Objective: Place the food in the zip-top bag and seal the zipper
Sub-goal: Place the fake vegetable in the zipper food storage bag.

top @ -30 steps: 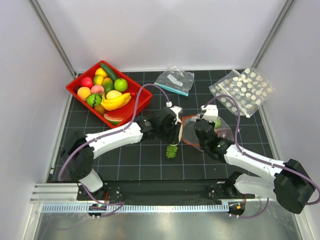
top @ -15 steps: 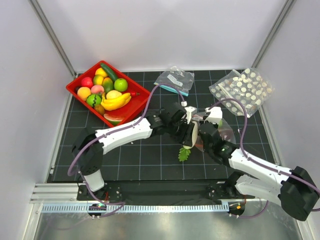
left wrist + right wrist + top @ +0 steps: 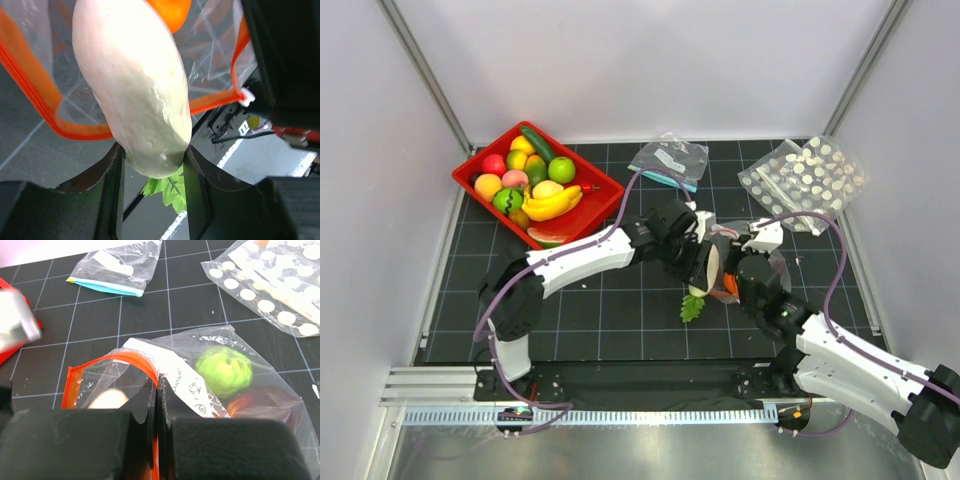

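Note:
My left gripper (image 3: 152, 170) is shut on a white radish (image 3: 135, 85), gripping its leafy end, with the green leaves (image 3: 167, 187) hanging below the fingers. The radish's tip pokes into the open mouth of the zip-top bag (image 3: 200, 355), ringed by the orange-red zipper (image 3: 35, 100). My right gripper (image 3: 161, 390) is shut on the zipper (image 3: 130, 362), holding the mouth up. Inside the bag lie a green lime (image 3: 225, 370) and an orange piece (image 3: 245, 402). In the top view, the left gripper (image 3: 703, 272) and right gripper (image 3: 738, 268) meet at the bag (image 3: 775, 262).
A red tray (image 3: 485, 150) with several toy fruits stands at the back left. A clear bag with a teal strip (image 3: 670, 160) lies at the back centre. A white-dotted bag (image 3: 805, 180) lies at the back right.
My left arm has carried the radish rightward, up to the bag's mouth. My right gripper, still gripping the zipper, has shifted a little right, and its arm has swung.

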Controlling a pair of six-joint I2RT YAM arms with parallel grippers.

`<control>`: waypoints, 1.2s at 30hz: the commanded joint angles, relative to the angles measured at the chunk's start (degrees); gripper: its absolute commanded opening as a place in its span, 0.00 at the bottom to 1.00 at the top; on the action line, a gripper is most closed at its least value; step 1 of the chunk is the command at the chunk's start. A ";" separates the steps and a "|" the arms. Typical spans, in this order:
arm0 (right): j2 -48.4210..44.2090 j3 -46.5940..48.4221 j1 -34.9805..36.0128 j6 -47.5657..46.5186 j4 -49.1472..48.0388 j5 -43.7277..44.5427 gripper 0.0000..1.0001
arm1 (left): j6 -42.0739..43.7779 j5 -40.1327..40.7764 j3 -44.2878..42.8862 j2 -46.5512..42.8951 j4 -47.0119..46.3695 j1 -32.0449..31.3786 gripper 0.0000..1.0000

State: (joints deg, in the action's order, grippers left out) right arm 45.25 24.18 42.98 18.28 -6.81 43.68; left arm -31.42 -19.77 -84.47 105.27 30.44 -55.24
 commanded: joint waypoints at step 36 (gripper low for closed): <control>-1.13 12.56 0.26 10.63 23.77 3.78 0.01 | -4.44 9.21 2.45 -11.14 0.06 2.25 0.86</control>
State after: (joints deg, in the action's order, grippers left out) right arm 44.84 34.15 43.03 27.24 15.64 45.45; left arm -35.64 -14.37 -84.90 97.62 31.59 -53.32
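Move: My left hand holds the white radish near its leafy end; the orange-rimmed mouth of the bag lies about 3 cm ahead, 5 cm to its right and 5 cm below. Inside, the orange lies some 7 cm right, 1 cm ahead and 8 cm down, and the green vegetable some 13 cm right, 7 cm ahead and 8 cm down. From my right hand, which pinches the rim, the mouth is about 5 cm left, 1 cm back and 8 cm below. With my left hand I feed the radish on into the bag mouth, forward about 4 cm and right 3 cm, rising slightly and sinking back on the way. There I open my fingers wide, let go, and draw the empty hand up over 5 cm and as much to the left, slightly back. My right hand keeps its pinch on the rim, easing a little back and right and tipping down slightly. ##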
